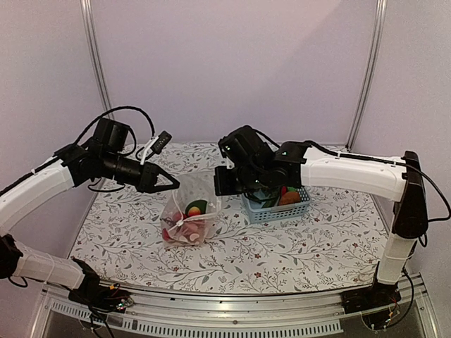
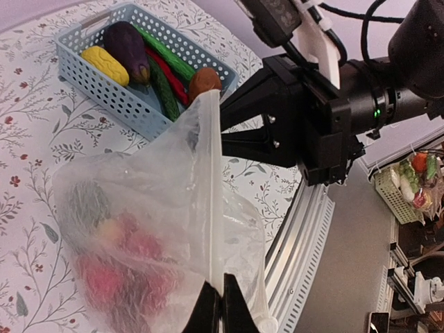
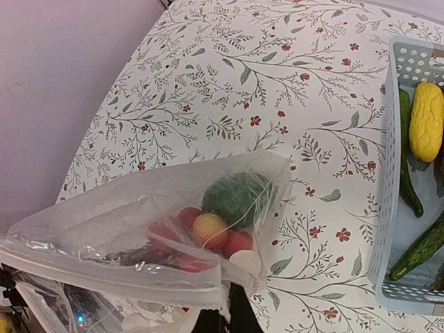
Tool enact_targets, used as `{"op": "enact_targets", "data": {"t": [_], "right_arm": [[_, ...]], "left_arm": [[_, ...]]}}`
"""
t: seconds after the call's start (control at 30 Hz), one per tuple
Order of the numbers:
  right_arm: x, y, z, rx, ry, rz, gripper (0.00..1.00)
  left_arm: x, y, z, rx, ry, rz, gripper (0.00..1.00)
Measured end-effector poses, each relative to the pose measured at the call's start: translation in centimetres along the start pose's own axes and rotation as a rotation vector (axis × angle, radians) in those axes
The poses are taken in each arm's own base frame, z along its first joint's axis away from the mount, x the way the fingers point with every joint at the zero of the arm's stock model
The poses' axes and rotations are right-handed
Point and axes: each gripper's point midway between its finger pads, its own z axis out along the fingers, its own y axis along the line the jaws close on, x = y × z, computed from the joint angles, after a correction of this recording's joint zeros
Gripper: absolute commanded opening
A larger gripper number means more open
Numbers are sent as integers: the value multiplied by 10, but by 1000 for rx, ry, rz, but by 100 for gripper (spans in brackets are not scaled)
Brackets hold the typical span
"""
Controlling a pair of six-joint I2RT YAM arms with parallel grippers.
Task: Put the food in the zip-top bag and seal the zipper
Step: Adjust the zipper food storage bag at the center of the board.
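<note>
The zip-top bag [image 1: 189,211] hangs over the table's middle, stretched between both grippers by its top edge. Inside lie red round pieces, a yellow piece and a green one [image 3: 232,198]. My left gripper [image 2: 220,309] is shut on one end of the zipper [image 2: 214,208]. My right gripper [image 3: 232,316] is shut on the other end, where the mouth edge [image 3: 125,281] looks partly parted. More food stays in the basket: eggplant [image 2: 128,45], yellow piece [image 2: 105,64], cucumbers [image 2: 166,90], chili [image 2: 170,73], potato [image 2: 205,80].
The light-blue slotted basket [image 1: 278,213] stands right of the bag, under the right arm's wrist. The flowered tablecloth [image 1: 317,239] ends at a metal rail [image 1: 232,320] at the near edge. Two upright frame posts [image 1: 95,63] stand at the back corners.
</note>
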Motion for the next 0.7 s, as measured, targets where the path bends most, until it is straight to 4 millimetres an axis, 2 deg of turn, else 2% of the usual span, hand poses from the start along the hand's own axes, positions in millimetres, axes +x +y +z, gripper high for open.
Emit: {"op": "enact_targets", "data": {"t": [0.13,0.27,0.47,0.57,0.7], "right_arm": [[1,-4,5,10,5,-5,13],[0,-3,5,7,5,-15,34],[-1,-1,1,-5,7,-31,51],[-6,2,-11,-23,-6,-34,60],[-21,4,-48,-54,-57,-41,64]], "left_arm": [[3,5,3,-12,-1,-4,0],[3,12,4,-46,-11,-18,0],[2,20,4,-84,-31,-38,0],[1,25,2,-108,-42,-45,0],[0,31,-1,-138,-54,-59,0]]}}
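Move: Both hands already pinch the raised mouth of the zip-top bag, and its right rim sits right between the right hand's fingers, about 12 cm to the right of the left hand, level with it fore and aft, and some 3 cm lower. From the right hand, the food bundle in the bag is roughly 10 cm left, 5 cm back and 14 cm down, while the blue basket stands about 19 cm right, 5 cm ahead and 12 cm lower. The right hand stays almost in place while its fingers spread to a little over half open and let go of the bag's right rim, then it lifts about 5 cm off the rim, easing a couple of centimetres to the right, away from the bag. Meanwhile the left hand keeps its pinch on the left rim and carries it some 2 cm forward, slightly left and down, turning about 10 degrees counter-clockwise. ##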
